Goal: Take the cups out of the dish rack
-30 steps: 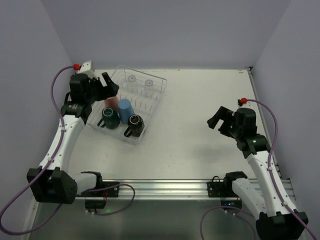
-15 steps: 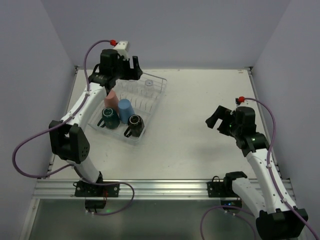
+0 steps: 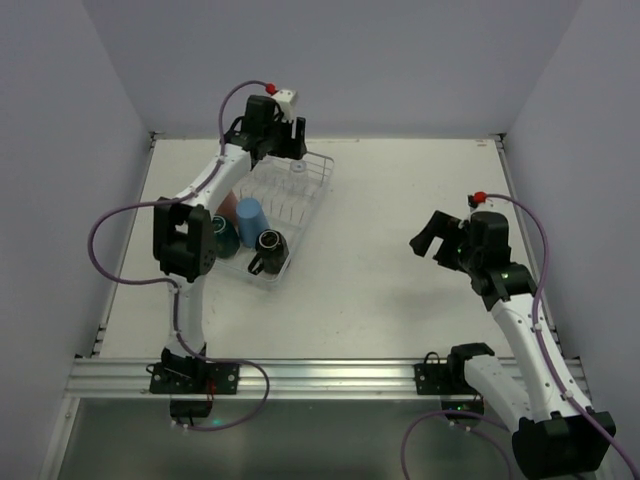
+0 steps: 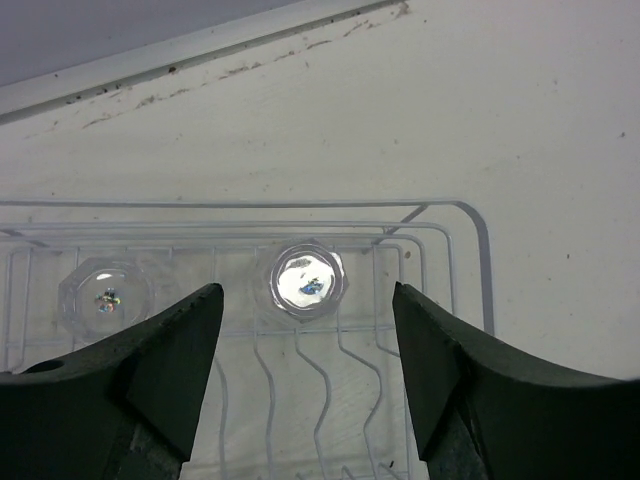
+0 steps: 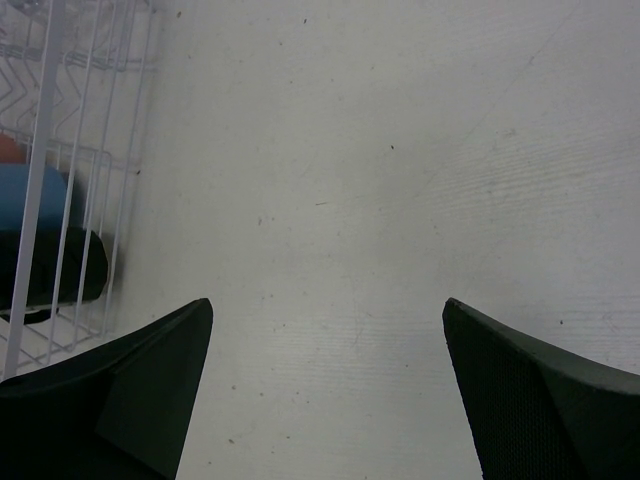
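Observation:
The see-through dish rack (image 3: 310, 212) lies at the table's far left. At its near end stand a light-blue tumbler (image 3: 248, 215), a dark teal mug (image 3: 222, 237) and a black mug (image 3: 268, 244). A salmon-pink tumbler (image 3: 228, 204) is partly hidden by the left arm. Two small clear glasses (image 4: 306, 280) (image 4: 104, 297) stand at the far end. My left gripper (image 3: 278, 148) hangs open above them, one glass in line between its fingertips (image 4: 305, 300), untouched. My right gripper (image 3: 432, 238) is open over bare table, right of the rack, holding nothing.
The table's far edge and back wall (image 4: 200, 45) lie just beyond the rack's end rim (image 4: 478, 250). The left arm stretches over the rack's left side. In the right wrist view the rack's wires (image 5: 60, 200) show at the left, with bare table (image 5: 400, 150) ahead.
The left arm swung from the rack's left side to its far end, above the clear glasses, and its jaws narrowed. The right arm stayed still.

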You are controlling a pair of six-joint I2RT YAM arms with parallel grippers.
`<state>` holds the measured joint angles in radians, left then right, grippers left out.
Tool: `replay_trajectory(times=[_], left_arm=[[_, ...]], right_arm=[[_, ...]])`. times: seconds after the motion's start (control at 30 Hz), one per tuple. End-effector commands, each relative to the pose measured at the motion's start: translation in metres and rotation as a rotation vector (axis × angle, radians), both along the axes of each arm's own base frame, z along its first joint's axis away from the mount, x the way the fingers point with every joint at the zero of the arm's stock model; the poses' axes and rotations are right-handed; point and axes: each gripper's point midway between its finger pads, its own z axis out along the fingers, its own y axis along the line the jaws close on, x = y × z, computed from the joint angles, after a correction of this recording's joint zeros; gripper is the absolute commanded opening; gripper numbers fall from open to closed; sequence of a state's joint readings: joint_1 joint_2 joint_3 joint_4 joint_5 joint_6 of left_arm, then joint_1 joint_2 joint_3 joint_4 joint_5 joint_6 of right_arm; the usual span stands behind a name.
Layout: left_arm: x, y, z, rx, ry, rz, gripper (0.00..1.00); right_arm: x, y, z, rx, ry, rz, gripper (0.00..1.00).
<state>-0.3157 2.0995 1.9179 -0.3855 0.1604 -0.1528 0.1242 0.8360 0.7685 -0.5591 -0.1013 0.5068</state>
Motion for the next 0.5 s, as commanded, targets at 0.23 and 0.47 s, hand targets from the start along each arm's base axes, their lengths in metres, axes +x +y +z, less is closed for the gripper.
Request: replay_trajectory(times=[0.23,0.47], left_arm=[[0.018,-0.015,-0.022,0.065,0.044,-0.064,0.75],[0.014,-0.019,-0.057,0.089,0.104,-0.079,0.75]], right_arm=[[0.009,0.006,0.006,0.003,-0.037,0.044,0.99],[0.010,0.008,0.001,0.006,-0.030,0.049,0.99]])
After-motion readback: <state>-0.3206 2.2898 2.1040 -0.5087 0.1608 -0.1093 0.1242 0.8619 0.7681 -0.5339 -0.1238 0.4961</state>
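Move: The clear cup at the rack's far right lies about 6 cm ahead of the left gripper, 2 cm to its right and some 12 cm below. A second clear cup stands roughly 10 cm ahead and 9 cm left of the gripper; the blue cup is about 11 cm back and 13 cm left, both also well below. From the right gripper the far-right clear cup is about 35 cm ahead, 31 cm left and 11 cm lower. Lower the left gripper about 5 cm towards the right-hand clear cup, easing forward a centimetre or two in the first half and then sinking almost straight, slower as you go. Tip the fingers some 5 degrees further down and keep them open, with the cup lined up between them, still short of touching. ##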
